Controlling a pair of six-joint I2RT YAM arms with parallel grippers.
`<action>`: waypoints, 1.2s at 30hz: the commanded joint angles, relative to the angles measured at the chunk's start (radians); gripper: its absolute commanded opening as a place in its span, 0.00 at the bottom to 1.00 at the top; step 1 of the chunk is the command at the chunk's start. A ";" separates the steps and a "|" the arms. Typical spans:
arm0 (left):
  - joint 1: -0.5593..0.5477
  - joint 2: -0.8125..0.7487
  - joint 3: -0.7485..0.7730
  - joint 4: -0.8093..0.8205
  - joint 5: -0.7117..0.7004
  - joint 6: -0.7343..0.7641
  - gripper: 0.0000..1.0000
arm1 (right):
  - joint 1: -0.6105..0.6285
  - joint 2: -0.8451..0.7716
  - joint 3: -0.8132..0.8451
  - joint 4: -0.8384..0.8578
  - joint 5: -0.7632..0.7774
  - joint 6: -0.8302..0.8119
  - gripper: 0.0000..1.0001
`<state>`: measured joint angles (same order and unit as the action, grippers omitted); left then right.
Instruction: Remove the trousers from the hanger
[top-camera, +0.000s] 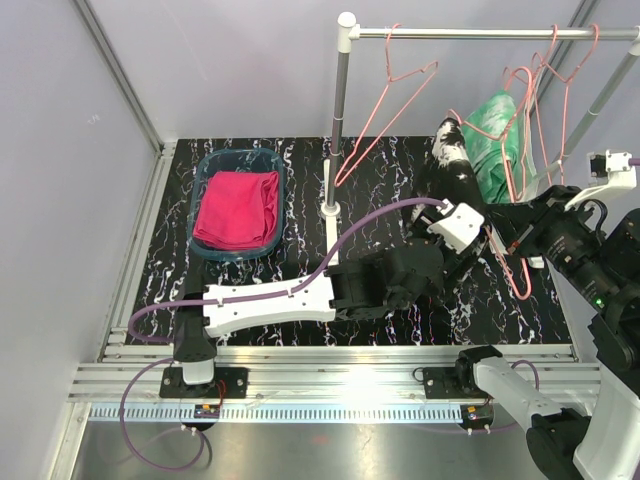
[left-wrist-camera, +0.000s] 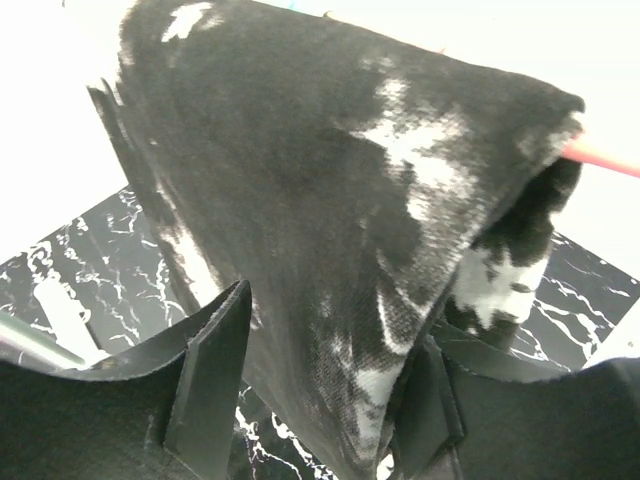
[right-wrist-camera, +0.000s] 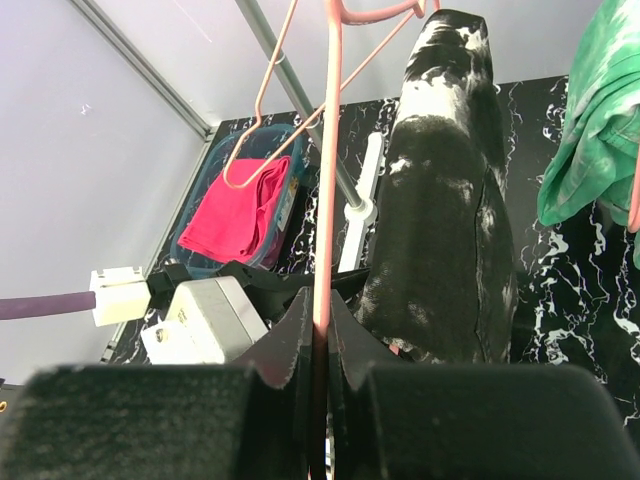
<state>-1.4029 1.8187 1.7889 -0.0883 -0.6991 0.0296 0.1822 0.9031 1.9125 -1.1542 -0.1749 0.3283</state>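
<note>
The black, white-speckled trousers (top-camera: 452, 160) hang folded over a pink hanger (top-camera: 521, 272) on the rack. In the left wrist view the lower fold of these trousers (left-wrist-camera: 340, 200) hangs between the jaws of my left gripper (left-wrist-camera: 330, 320). The jaws are open: the right finger (left-wrist-camera: 430, 400) touches the cloth and the left finger (left-wrist-camera: 215, 370) stands apart from it. My right gripper (right-wrist-camera: 322, 305) is shut on the hanger's wire (right-wrist-camera: 328, 150), beside the black trousers (right-wrist-camera: 440, 200). Green-and-white trousers (top-camera: 497, 145) hang on another hanger to the right. Magenta trousers (top-camera: 237, 208) lie in a bin.
The blue bin (top-camera: 205, 170) stands at the back left of the black marbled table. The rack's upright pole (top-camera: 340, 110) and its white foot (top-camera: 329, 205) stand mid-table. An empty pink hanger (top-camera: 400, 85) hangs left of the black trousers. More hangers (top-camera: 565, 70) crowd the rail's right end.
</note>
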 joint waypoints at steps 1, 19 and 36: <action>0.012 -0.006 0.055 0.084 -0.094 0.001 0.51 | 0.002 -0.023 0.019 0.221 -0.038 0.006 0.00; 0.019 0.105 0.221 0.156 -0.056 0.026 0.18 | 0.000 -0.047 -0.018 0.221 -0.034 0.003 0.00; 0.008 -0.136 0.224 0.252 -0.074 0.110 0.00 | 0.002 -0.228 -0.469 0.211 0.113 -0.029 0.00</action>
<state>-1.3891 1.8431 1.9480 -0.0586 -0.7612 0.1024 0.1822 0.6956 1.4925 -0.9821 -0.1150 0.3260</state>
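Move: The black trousers hang right at my open left fingers, their middle about 5 cm ahead, dead in line sideways and some 3 cm higher. Their hanger is in my right fingers; from that hand they hang roughly 8 cm ahead, 4 cm left and 10 cm below. Counted from my left hand, the green trousers are about 18 cm ahead and 7 cm right, slightly higher, and the empty hanger 17 cm ahead, 12 cm left, 18 cm up. I raise my half-open left hand about 3 cm, easing slightly forward and right along the black trousers, then shut its fingers and pinch the cloth. My right hand keeps its grip on the hanger and sinks about 7 cm, while my left, holding on, lifts another 3–4 cm and swings some 3 cm left. ##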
